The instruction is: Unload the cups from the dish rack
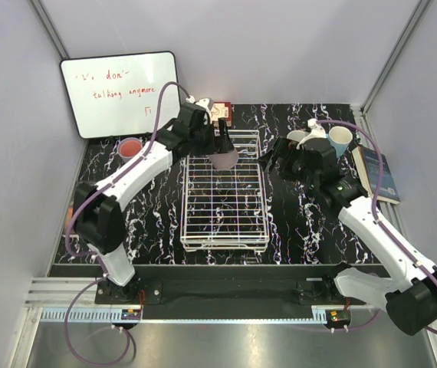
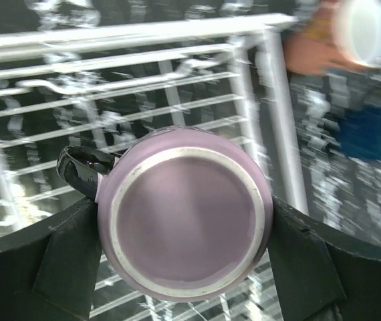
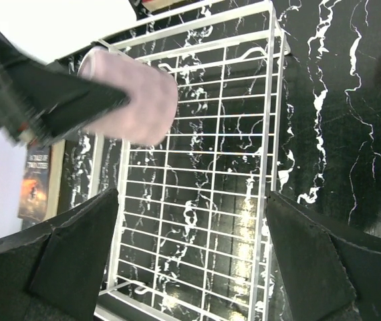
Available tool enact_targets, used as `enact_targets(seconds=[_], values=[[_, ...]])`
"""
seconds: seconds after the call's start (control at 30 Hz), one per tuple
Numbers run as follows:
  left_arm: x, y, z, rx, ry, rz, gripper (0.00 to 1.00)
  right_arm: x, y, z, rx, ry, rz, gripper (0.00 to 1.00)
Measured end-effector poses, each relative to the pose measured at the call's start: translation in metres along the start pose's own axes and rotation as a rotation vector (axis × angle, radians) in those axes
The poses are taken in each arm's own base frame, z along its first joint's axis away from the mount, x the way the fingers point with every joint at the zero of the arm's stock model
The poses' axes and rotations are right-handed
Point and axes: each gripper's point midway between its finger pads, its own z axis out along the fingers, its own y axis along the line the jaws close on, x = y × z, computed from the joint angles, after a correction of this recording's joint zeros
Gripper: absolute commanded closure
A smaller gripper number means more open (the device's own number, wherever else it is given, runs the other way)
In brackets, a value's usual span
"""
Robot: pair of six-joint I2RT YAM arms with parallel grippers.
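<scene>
The white wire dish rack (image 1: 225,230) stands mid-table. My left gripper (image 1: 222,149) hangs over its far end, shut on a mauve cup (image 1: 224,159) (image 2: 184,214). The cup's base faces the left wrist camera, both fingers (image 2: 43,261) press its sides, and a dark handle pokes out at the upper left. From the right wrist view the mauve cup (image 3: 134,97) is above the rack (image 3: 197,200). My right gripper (image 1: 272,159) (image 3: 190,254) stands open and empty beside the rack's right far corner. On the table sit a lavender cup, salmon inside (image 1: 129,146), at the left and a light blue cup (image 1: 340,139) at the right.
A whiteboard (image 1: 119,92) leans at the back left. A book (image 1: 379,172) lies at the right edge and a red and cream book (image 1: 222,113) behind the rack. Blurred orange (image 2: 311,50), light blue (image 2: 371,30) and dark blue (image 2: 371,130) cups show beyond the rack.
</scene>
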Motion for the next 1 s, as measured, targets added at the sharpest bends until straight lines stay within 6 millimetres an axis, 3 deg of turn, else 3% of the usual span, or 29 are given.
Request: enact_targets(seconds=[0.17, 0.37, 0.5, 0.57, 0.7, 0.83, 1.0], values=[[0.009, -0.036, -0.027, 0.243, -0.056, -0.053, 1.00, 0.000, 0.001, -0.011, -0.021, -0.024, 0.025, 0.02], [0.035, -0.058, -0.025, 0.461, -0.055, -0.157, 1.00, 0.003, 0.009, -0.030, -0.101, -0.057, 0.047, 0.04], [0.060, -0.062, -0.022, 0.597, -0.056, -0.282, 1.00, 0.005, 0.019, -0.047, -0.190, -0.091, 0.063, 0.06], [0.068, -0.064, -0.025, 0.648, -0.061, -0.336, 1.00, 0.008, 0.022, -0.054, -0.228, -0.099, 0.074, 0.12], [0.062, -0.076, -0.042, 0.777, -0.113, -0.394, 1.00, 0.011, 0.026, -0.061, -0.274, -0.107, 0.094, 0.28], [0.050, -0.092, -0.070, 0.922, -0.184, -0.401, 1.00, 0.017, 0.030, -0.064, -0.312, -0.100, 0.129, 0.30], [0.058, -0.098, -0.097, 1.019, -0.205, -0.391, 1.00, 0.024, 0.044, -0.066, -0.406, -0.064, 0.193, 0.29]])
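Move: The left hand already holds the mauve cup, lifted clear of the dish rack, whose middle lies about 16 cm below it, 3 cm back and 2 cm to the right. The open right gripper, where the cup is being taken, is some 13 cm to its right, 9 cm back and 5 cm higher. From the right hand, the mauve cup is about 10 cm ahead, 12 cm left and 7 cm lower; the orange cup stands roughly 17 cm ahead, 10 cm right and 20 cm below. Keeping its grip, the left hand draws the mauve cup back about 12 cm, rising overall and shifting right towards the right gripper, while its wrist swings some 60 degrees so the fingers go from slanting down-forward to pointing nearly level to the right, with the cup's mouth turned to the other hand. The right hand backs off about 7 cm and rises a little, rolls its wrist, eases left at the end and narrows its fingers partway, still open and not visibly touching the cup. ##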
